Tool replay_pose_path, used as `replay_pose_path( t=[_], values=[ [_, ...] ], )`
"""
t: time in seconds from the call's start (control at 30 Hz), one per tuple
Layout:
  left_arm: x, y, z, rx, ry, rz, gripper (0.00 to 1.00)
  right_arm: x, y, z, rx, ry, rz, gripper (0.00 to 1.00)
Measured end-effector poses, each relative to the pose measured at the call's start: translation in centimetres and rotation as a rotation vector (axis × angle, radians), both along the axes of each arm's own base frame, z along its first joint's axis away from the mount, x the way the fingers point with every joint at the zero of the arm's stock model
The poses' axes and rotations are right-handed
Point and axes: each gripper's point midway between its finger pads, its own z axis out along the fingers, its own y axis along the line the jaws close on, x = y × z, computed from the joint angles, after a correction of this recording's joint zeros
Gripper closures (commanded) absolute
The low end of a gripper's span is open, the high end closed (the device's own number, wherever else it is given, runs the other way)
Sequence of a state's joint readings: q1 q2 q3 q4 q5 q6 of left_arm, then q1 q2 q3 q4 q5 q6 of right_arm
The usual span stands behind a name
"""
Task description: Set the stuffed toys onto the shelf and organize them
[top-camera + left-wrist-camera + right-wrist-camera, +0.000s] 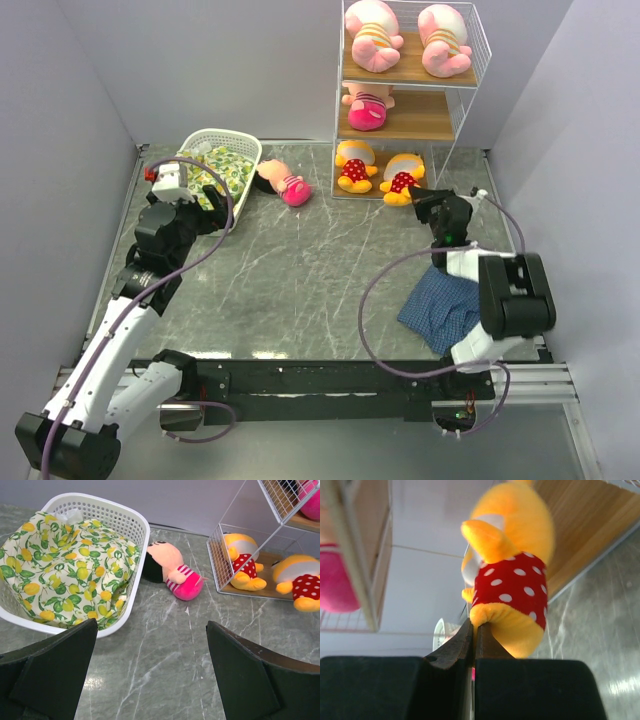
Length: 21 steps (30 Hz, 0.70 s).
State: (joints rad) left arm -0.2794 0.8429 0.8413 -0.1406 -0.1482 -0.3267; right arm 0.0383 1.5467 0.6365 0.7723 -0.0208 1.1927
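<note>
The shelf (424,118) stands at the back right. Two pink striped piglets (373,35) (443,40) lie on its top board, and one pink doll (367,108) on the middle board. One orange bear sits on the bottom board. My right gripper (422,200) (475,630) is shut, pinching the yellow foot of a second bear (512,575). A second pink doll (285,182) (172,570) lies on the table beside the basket. My left gripper (210,205) (150,670) hovers wide open a short way in front of it, holding nothing.
A white lattice basket (245,150) (135,525) holding a lemon-print cloth (222,168) stands at the back left. A blue plaid cloth (445,305) lies under the right arm. Grey walls close in both sides.
</note>
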Motion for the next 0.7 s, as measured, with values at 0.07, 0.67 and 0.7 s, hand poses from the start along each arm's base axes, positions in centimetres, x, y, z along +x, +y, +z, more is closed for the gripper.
replay_pose_path(
  t=[0.07, 0.67, 0.7],
  values=[
    [-0.1, 0.0, 0.1, -0.001, -0.005, -0.001, 0.04, 1.4, -0.1, -0.9, 0.006, -0.006, -0.001, 1.00],
    [-0.4, -0.7, 0.4, -0.004, -0.012, -0.024, 0.04, 10.0, -0.7, -1.3, 0.055, -0.050, 0.005, 0.71],
    [-0.4, -0.7, 0.4, -0.004, -0.012, -0.025, 0.04, 10.2, -1.0, -1.7, 0.055, -0.036, 0.001, 0.70]
  ],
)
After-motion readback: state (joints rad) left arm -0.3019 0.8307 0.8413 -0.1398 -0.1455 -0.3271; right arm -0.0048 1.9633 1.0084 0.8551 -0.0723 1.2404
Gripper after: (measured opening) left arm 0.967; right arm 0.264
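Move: The right hand, shut on a foot of the orange toy in the red dotted dress, has it half over the front edge of the bottom shelf, with its middle about 5 cm ahead and 3 cm left. The free spot is some 14 cm ahead and 4 cm left, roughly level. The orange toy already shelved sits about 12 cm ahead and 18 cm left; the pink toy one board up is some 17 cm left, 12 cm ahead and 18 cm higher. From the left hand the spot lies about 27 cm ahead, 56 cm right and 17 cm lower. Still pinching the orange toy by its foot, the right hand pushes it about 10 cm forward, deeper onto the bottom shelf beside the toy already there, and sinks a centimetre or two. Near the end the fingers begin to part, reaching about a quarter open around the foot while the hand still creeps forward. ##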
